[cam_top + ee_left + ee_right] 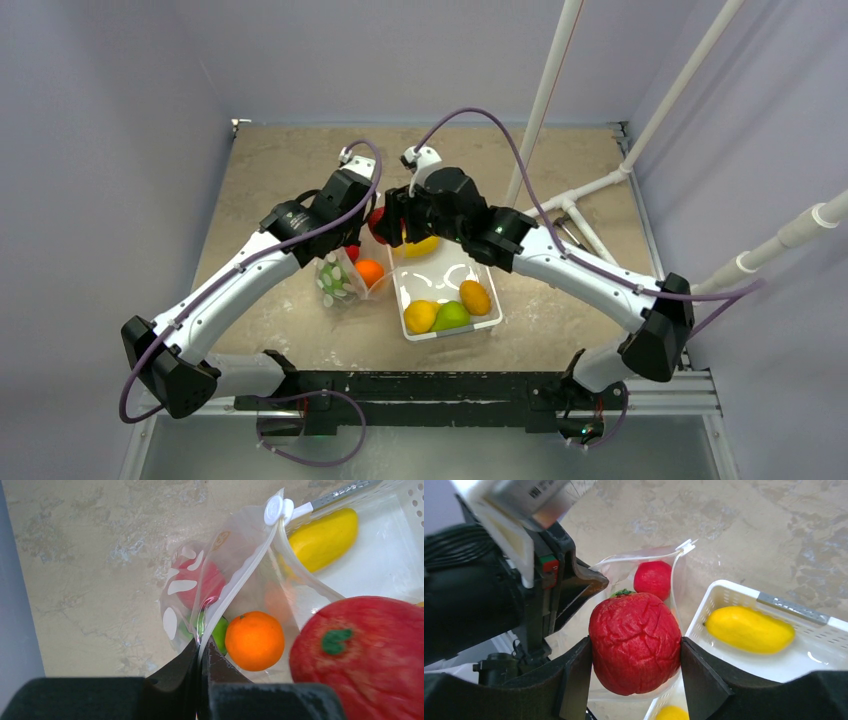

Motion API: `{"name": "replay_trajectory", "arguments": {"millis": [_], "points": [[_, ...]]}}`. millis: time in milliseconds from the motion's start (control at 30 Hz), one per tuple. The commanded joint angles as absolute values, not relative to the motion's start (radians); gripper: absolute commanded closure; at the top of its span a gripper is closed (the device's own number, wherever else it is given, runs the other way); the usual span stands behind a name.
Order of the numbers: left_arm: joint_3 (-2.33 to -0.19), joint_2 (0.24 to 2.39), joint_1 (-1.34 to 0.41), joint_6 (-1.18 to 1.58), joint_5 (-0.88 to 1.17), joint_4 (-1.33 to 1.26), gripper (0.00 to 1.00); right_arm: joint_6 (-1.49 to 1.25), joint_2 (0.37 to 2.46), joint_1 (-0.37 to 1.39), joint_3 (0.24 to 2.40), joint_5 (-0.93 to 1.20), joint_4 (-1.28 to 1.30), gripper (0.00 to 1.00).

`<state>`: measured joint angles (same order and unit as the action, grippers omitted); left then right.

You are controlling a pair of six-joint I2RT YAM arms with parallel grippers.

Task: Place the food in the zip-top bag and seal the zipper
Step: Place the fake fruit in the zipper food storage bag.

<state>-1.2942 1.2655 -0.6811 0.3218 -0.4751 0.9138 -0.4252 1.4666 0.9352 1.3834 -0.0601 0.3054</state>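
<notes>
The clear zip-top bag (pixel 338 282) (pixel 200 575) stands open on the table, left of the white tray (pixel 492 322). My left gripper (pixel 202 647) is shut on the bag's zipper (pixel 240 580) strip and holds the mouth up. Inside the bag lie an orange fruit (pixel 254 640), a green one (pixel 219 629) and a small red one (pixel 652 579). My right gripper (pixel 635 652) is shut on a large red fruit (pixel 634 630) (pixel 377 222), hanging just over the bag's mouth. In the tray are a long yellow fruit (pixel 749 628) and a few more fruits (pixel 450 312).
White pipes (pixel 580 200) run across the table's back right. Lavender-grey walls close in the table on three sides. The two wrists are close together over the bag, with the left arm's camera housing (pixel 509 510) right beside the held fruit.
</notes>
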Motion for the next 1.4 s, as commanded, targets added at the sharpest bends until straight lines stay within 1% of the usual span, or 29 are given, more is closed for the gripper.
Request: {"name": "replay_trajectory", "arguments": {"millis": [0,67,267,367,467,533,1033,1233,1367], "points": [[-1.295,1.243,-0.683,0.328,-0.472,0.897,1.0,-0.411,1.514,0.947,1.418,-0.056,0.246,0.58],[-1.295,1.243,-0.683,0.33,-0.47,0.897,1.0,-0.412,1.53,0.948,1.411,-0.055,0.219,0.51],[-1.296,1.24,-0.683,0.333,-0.466,0.9,1.0,-0.411,1.563,0.948,1.401,-0.051,0.174,0.24],[-1.293,1.238,-0.683,0.336,-0.466,0.9,1.0,-0.411,1.561,0.948,1.397,-0.061,0.168,0.14],[-1.291,1.237,-0.683,0.336,-0.468,0.901,1.0,-0.415,1.547,0.948,1.39,-0.068,0.168,0.08],[-1.289,1.235,-0.683,0.337,-0.469,0.901,1.0,-0.422,1.528,0.948,1.38,-0.049,0.171,0.02],[-1.285,1.236,-0.683,0.335,-0.473,0.894,1.0,-0.473,1.343,0.945,1.279,-0.159,0.228,0.01],[-1.284,1.239,-0.683,0.334,-0.474,0.892,1.0,-0.512,1.258,0.942,1.202,-0.167,0.266,0.01],[-1.286,1.243,-0.683,0.333,-0.476,0.889,1.0,-0.539,1.232,0.94,1.164,-0.162,0.336,0.01]]}}
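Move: The right hand already holds the red fruit, high by the open bag's mouth; the orange in the bag, where the red fruit is bound, lies about 5 cm left, 3 cm back and 17 cm below. A smaller red ball in the bag is some 9 cm left, level ahead, the yellow mango about 6 cm right and 1 cm ahead, both 17 cm below. From the left hand, pinching the bag's edge, the orange is about 4 cm right, level ahead, 14 cm below. Right hand dips about 4 cm, leftward over the bag's mouth, releases the red fruit, then withdraws up and right. ##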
